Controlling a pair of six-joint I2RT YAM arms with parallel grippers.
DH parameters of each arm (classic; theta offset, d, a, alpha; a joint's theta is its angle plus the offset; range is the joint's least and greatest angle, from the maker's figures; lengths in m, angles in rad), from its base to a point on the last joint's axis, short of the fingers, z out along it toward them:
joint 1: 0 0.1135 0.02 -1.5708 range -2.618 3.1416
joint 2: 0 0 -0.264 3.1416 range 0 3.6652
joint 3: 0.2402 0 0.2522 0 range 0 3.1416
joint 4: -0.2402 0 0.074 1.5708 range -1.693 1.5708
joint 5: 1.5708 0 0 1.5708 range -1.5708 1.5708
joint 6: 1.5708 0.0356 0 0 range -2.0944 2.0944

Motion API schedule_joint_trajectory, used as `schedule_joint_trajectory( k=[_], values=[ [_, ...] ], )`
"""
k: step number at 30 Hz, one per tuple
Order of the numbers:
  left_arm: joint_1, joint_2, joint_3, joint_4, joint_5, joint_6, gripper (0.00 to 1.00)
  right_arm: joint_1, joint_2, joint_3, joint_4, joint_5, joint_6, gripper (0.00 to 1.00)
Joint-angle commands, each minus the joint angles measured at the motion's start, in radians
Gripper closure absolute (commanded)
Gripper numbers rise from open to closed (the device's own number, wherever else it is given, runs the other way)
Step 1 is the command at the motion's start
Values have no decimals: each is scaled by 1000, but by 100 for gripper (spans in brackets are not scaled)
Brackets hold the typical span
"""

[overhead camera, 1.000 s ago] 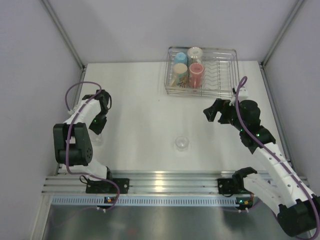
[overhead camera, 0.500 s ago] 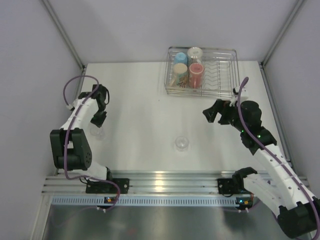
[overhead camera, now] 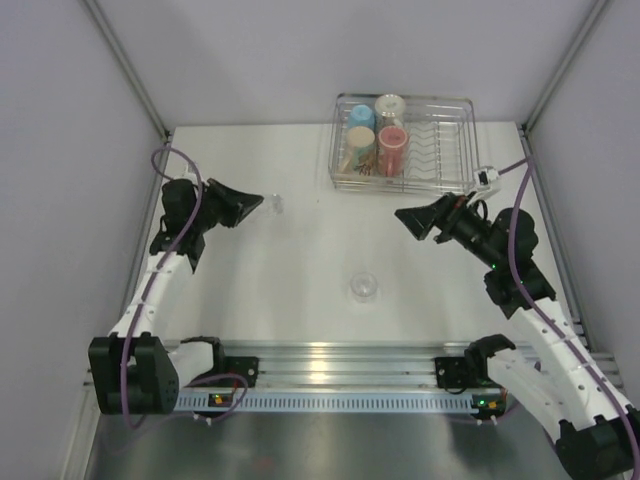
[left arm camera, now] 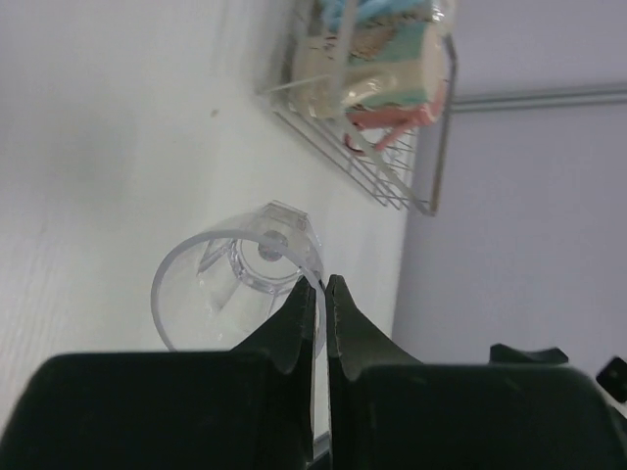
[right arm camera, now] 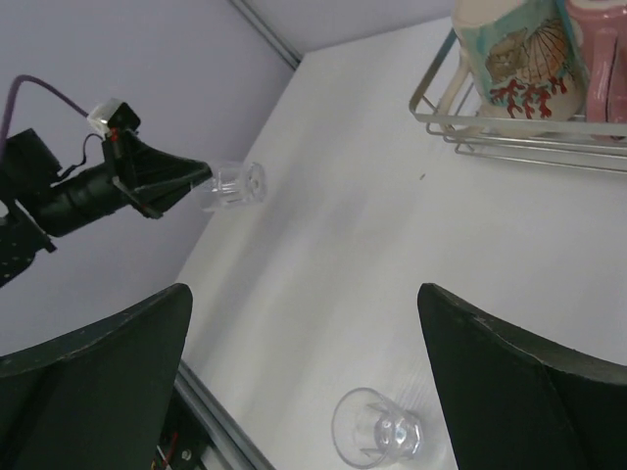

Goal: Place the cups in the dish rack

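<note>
My left gripper (overhead camera: 257, 203) is shut on the rim of a small clear glass (overhead camera: 273, 204), held sideways above the table's left half. In the left wrist view the glass (left arm camera: 238, 285) lies on its side, its wall pinched between my fingertips (left arm camera: 324, 283). A second clear glass (overhead camera: 363, 287) stands on the table centre, below my open right gripper (right arm camera: 304, 291), and shows as the glass (right arm camera: 377, 432) near the bottom edge. The dish rack (overhead camera: 450, 150) at the back holds a light blue cup (overhead camera: 361, 117), a cream floral mug (overhead camera: 359, 146) and a red mug (overhead camera: 392, 149).
The rack's right half has bare upright slot wires (overhead camera: 432, 150). A pale cup (overhead camera: 390, 105) stands in the rack's back row. Grey walls close in the table on three sides. An aluminium rail (overhead camera: 330, 360) with both arm bases runs along the near edge.
The left gripper closed on the clear glass at the table's left side, lifted it and swung it toward the back and centre. The right gripper shifted slightly left and stayed open.
</note>
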Motion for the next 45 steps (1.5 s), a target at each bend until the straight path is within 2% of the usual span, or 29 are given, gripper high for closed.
schedule_joint_trajectory(
  k=[1,7,11,12,13,15,22,26,41,45],
  values=[
    [-13,-43,-63,586,260,-140,100,6,-34,-46,248,-50,84,1],
    [-135,-20,-73,821,277,-223,100,13,-1,-156,513,-41,219,1],
    [-211,56,-151,1227,273,-416,100,34,44,-140,618,-50,223,1],
    [-225,89,-162,1420,266,-516,100,42,52,-137,654,-48,222,1],
    [-237,116,-169,1525,259,-564,100,58,71,-123,665,-50,217,1],
    [-285,200,-154,1648,245,-649,100,78,101,-86,692,-64,209,1],
    [-420,276,-101,1727,193,-632,100,218,214,3,715,-21,121,1],
    [-471,276,-90,1758,176,-634,100,244,239,47,665,19,58,1],
    [-492,207,-78,1761,144,-614,100,273,245,61,645,70,85,1],
    [-498,196,-87,1758,124,-594,100,287,248,32,707,67,120,1]
  ],
)
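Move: From the left gripper, which already pinches a clear cup by its rim, the open right gripper lies about 34 cm to the right, 8 cm back and some 6 cm higher. The other clear cup stands 11 cm back, 25 cm right and 18 cm below; the tan mug in the rack is 20 cm ahead, 24 cm right and 14 cm below. From the right gripper the held cup is roughly 32 cm left, 11 cm ahead and 8 cm lower. Bring the left gripper about 18 cm right and 16 cm up, easing back half as far, to carry the held cup to the right gripper; swing its fingers clockwise and tip them up until they point mainly right, keeping the pinch on the rim. Meanwhile take the wide-open right gripper some 9 cm left and 8 cm up to meet the cup, fingers tipping up and turning slightly counter-clockwise. ##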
